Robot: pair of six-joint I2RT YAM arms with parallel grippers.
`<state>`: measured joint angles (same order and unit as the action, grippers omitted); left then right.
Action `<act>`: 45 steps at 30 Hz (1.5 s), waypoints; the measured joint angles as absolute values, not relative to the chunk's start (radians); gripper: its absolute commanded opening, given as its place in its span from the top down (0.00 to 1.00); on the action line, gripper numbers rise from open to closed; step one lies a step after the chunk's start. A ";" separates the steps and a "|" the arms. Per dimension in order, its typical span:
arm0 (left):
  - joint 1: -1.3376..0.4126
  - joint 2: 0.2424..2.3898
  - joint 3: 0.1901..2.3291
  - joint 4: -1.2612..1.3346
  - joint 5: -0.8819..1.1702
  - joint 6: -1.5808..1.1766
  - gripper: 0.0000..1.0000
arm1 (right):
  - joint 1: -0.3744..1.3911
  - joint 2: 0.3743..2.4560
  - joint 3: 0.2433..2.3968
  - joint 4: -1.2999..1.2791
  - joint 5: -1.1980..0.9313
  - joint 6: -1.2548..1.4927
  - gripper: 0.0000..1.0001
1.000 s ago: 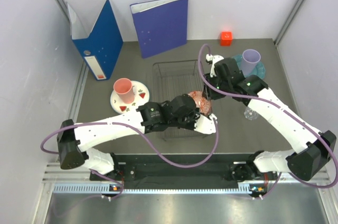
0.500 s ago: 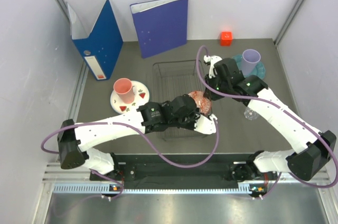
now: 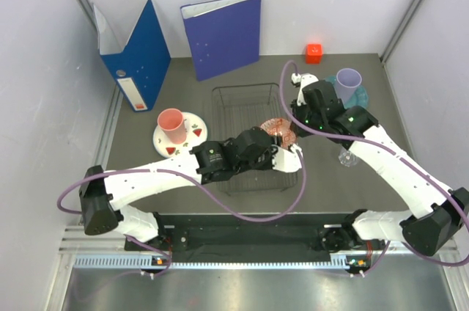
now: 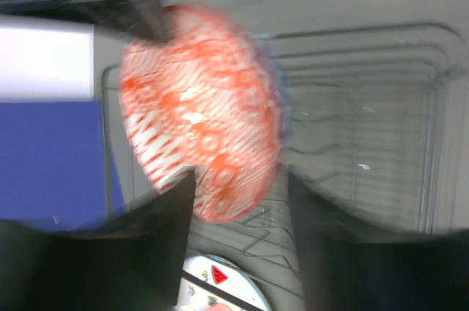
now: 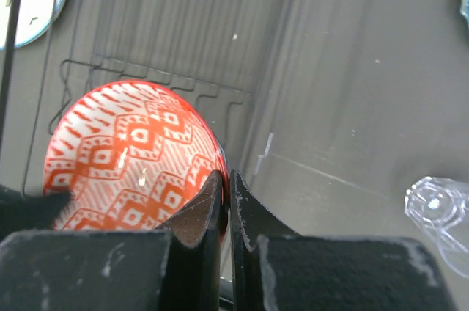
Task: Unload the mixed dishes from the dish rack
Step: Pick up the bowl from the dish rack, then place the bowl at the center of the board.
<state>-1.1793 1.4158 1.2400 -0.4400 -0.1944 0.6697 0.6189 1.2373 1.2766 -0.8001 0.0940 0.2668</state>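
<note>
The small patterned bowl (image 3: pixel 278 128), red and white inside, hangs tilted over the right side of the black wire dish rack (image 3: pixel 244 115). My right gripper (image 3: pixel 292 130) is shut on its rim; in the right wrist view the jaws (image 5: pixel 229 177) pinch the edge of the bowl (image 5: pixel 132 157). My left gripper (image 3: pixel 286 155) is open just below the bowl (image 4: pixel 201 105), its fingers (image 4: pixel 157 230) apart over the rack wires (image 4: pixel 366 127). A pink cup (image 3: pixel 172 124) stands on the white plate (image 3: pixel 192 133). A lavender cup (image 3: pixel 349 81) rests on the teal plate (image 3: pixel 360 96). The clear tumbler (image 3: pixel 346 157) stands to the right.
Two blue binders (image 3: pixel 135 54) (image 3: pixel 223 36) stand along the back wall left of centre. A small red cube (image 3: pixel 314 51) sits at the back right. Grey walls close the table on both sides. The tumbler (image 5: pixel 440 208) is near the right arm.
My right gripper has shut on the bowl's rim and the left gripper has opened off it. The bowl has moved slightly toward the back, and the left gripper has moved with it.
</note>
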 measured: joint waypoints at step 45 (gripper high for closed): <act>-0.862 1.192 1.029 -0.140 -0.535 -0.109 0.01 | 0.270 0.940 0.825 -0.537 0.225 0.583 1.00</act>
<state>-0.8616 1.1923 1.0290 -0.1402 -0.5354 -0.1093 0.2699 0.9398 0.8249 -0.5369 0.2253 0.5827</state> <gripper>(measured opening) 0.991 0.023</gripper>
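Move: The right fingers hold the bowl by its rim, its middle about 5 cm left and 2 cm back; open table lies some 12 cm right, 18 cm below. From that hand, the clear glass is 23 cm right, 4 cm back, the teal plate 22 cm right, 22 cm ahead, and the rack's middle 12 cm left, 3 cm ahead. The bowl's far rim is between the left fingers, its middle 5 cm right, 3 cm ahead. The left hand finishes opening wide, lets the rim go and backs off left and forward, about 12 cm left, rising a little and swinging counter-clockwise to end over the rack's left side. Keeping its pinch on the bowl, the right hand creeps, then sweeps about 12 cm right, lifting some 6 cm before sinking to 5 cm below its start, turning clockwise and nearing the glass. ##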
